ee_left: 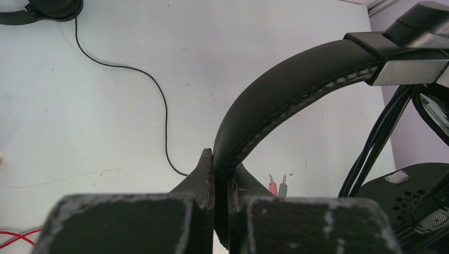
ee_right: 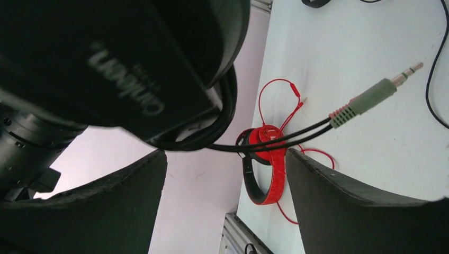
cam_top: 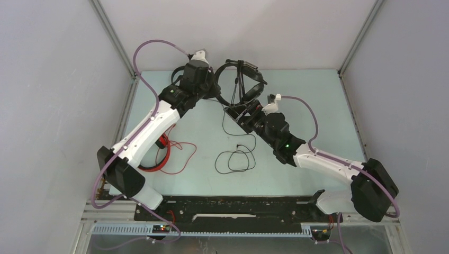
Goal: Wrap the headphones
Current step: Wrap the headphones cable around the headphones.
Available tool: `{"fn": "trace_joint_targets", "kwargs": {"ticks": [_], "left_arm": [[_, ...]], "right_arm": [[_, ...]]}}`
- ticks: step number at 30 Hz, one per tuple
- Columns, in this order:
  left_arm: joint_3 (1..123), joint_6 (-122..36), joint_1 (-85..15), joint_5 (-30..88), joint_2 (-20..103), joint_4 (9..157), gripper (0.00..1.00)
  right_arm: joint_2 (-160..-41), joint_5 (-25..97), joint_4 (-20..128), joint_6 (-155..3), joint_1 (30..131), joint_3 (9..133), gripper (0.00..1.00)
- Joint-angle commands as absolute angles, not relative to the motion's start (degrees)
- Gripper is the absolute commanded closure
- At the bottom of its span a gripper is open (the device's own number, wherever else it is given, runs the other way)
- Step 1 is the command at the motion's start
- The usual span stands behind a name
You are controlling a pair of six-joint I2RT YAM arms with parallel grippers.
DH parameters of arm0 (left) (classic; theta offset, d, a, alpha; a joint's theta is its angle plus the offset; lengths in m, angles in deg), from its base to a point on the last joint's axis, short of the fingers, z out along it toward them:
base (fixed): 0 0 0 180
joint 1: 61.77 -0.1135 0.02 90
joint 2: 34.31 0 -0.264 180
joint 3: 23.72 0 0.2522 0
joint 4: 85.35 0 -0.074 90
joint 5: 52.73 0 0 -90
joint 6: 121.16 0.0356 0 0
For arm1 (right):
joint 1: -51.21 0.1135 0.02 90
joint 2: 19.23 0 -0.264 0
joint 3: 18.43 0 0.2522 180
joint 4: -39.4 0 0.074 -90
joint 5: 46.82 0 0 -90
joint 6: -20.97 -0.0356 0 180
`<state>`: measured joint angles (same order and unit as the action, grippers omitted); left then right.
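Observation:
My left gripper (ee_left: 221,164) is shut on the padded headband (ee_left: 275,95) of the bulky black headphones (cam_top: 241,79), holding them up at the back of the table. Their cable (ee_left: 376,137) runs in strands beside an ear cup. My right gripper (ee_right: 227,174) stands open just below the other cup (ee_right: 132,63), with nothing between its fingers. The cable end with a grey-green plug (ee_right: 370,98) stretches across above its jaws. Red headphones (cam_top: 159,153) lie at the left under my left arm. A slim black headset (ee_left: 47,10) shows only partly.
A thin black cable (cam_top: 235,156) lies coiled on the pale green table (cam_top: 296,106) in the middle. Red cable loops (cam_top: 180,153) spread beside the red headset. Pink and green plugs (ee_left: 278,185) lie below the headband. Grey walls close in the left, back and right.

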<state>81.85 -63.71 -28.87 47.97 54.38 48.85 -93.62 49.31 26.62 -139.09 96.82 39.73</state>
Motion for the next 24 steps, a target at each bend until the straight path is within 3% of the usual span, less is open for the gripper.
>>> {"fn": "trace_joint_targets", "kwargs": {"ticks": [1, 3, 8, 14, 18, 24], "left_arm": [[82.69, -64.42, -28.14, 48.60, 51.25, 51.99, 1.00], [84.26, -63.52, -28.16, 49.82, 51.59, 50.24, 1.00], [88.50, -61.43, -28.14, 55.73, 52.66, 44.60, 1.00], [89.94, -62.16, -28.09, 57.74, 52.74, 42.32, 1.00], [91.39, -62.18, -27.89, 58.08, 53.57, 40.29, 1.00], [91.81, -62.30, -27.50, 58.48, 53.70, 39.83, 1.00]], "right_arm": [[-94.32, 51.19, 21.15, -137.48, 96.44, 42.17, 0.18], [-93.20, 51.73, 22.50, -131.82, 96.71, 42.18, 0.24], [-89.06, 53.90, 32.58, -119.34, 97.52, 42.09, 0.24], [-86.99, 48.11, 29.71, -104.46, 98.29, 42.09, 0.31], [-85.85, 48.05, 29.26, -102.41, 98.63, 42.11, 0.38], [-85.59, 49.66, 29.74, -104.47, 99.09, 42.15, 0.36]]}}
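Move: The right hand, fingers wide open, is at the free plug end of the headphones' cable, which hangs about 6 cm below it and 2 cm ahead, level sideways. The held headphones' middle is some 11 cm ahead, straight in front and roughly 3 cm higher; a loose cable coil lies on the table about 22 cm back, 2 cm left and 25 cm below. From the left hand, the plug end is around 10 cm right, 5 cm back and 9 cm lower. The right hand stops its forward reach beside the hanging cable, dips slightly, then draws back about 2 cm and 1.5 cm to the right, rising a little at the end, away from the headphones; as it goes, it rolls some 30 degrees about its own fingers, counter-clockwise seen from behind the hand, and brings the fingers partly together while still leaving a clear gap. The left hand keeps its pinch on the headband and carries the headphones about 3.5 cm left, drawing back slightly and turning a little counter-clockwise, with its left side rising. ##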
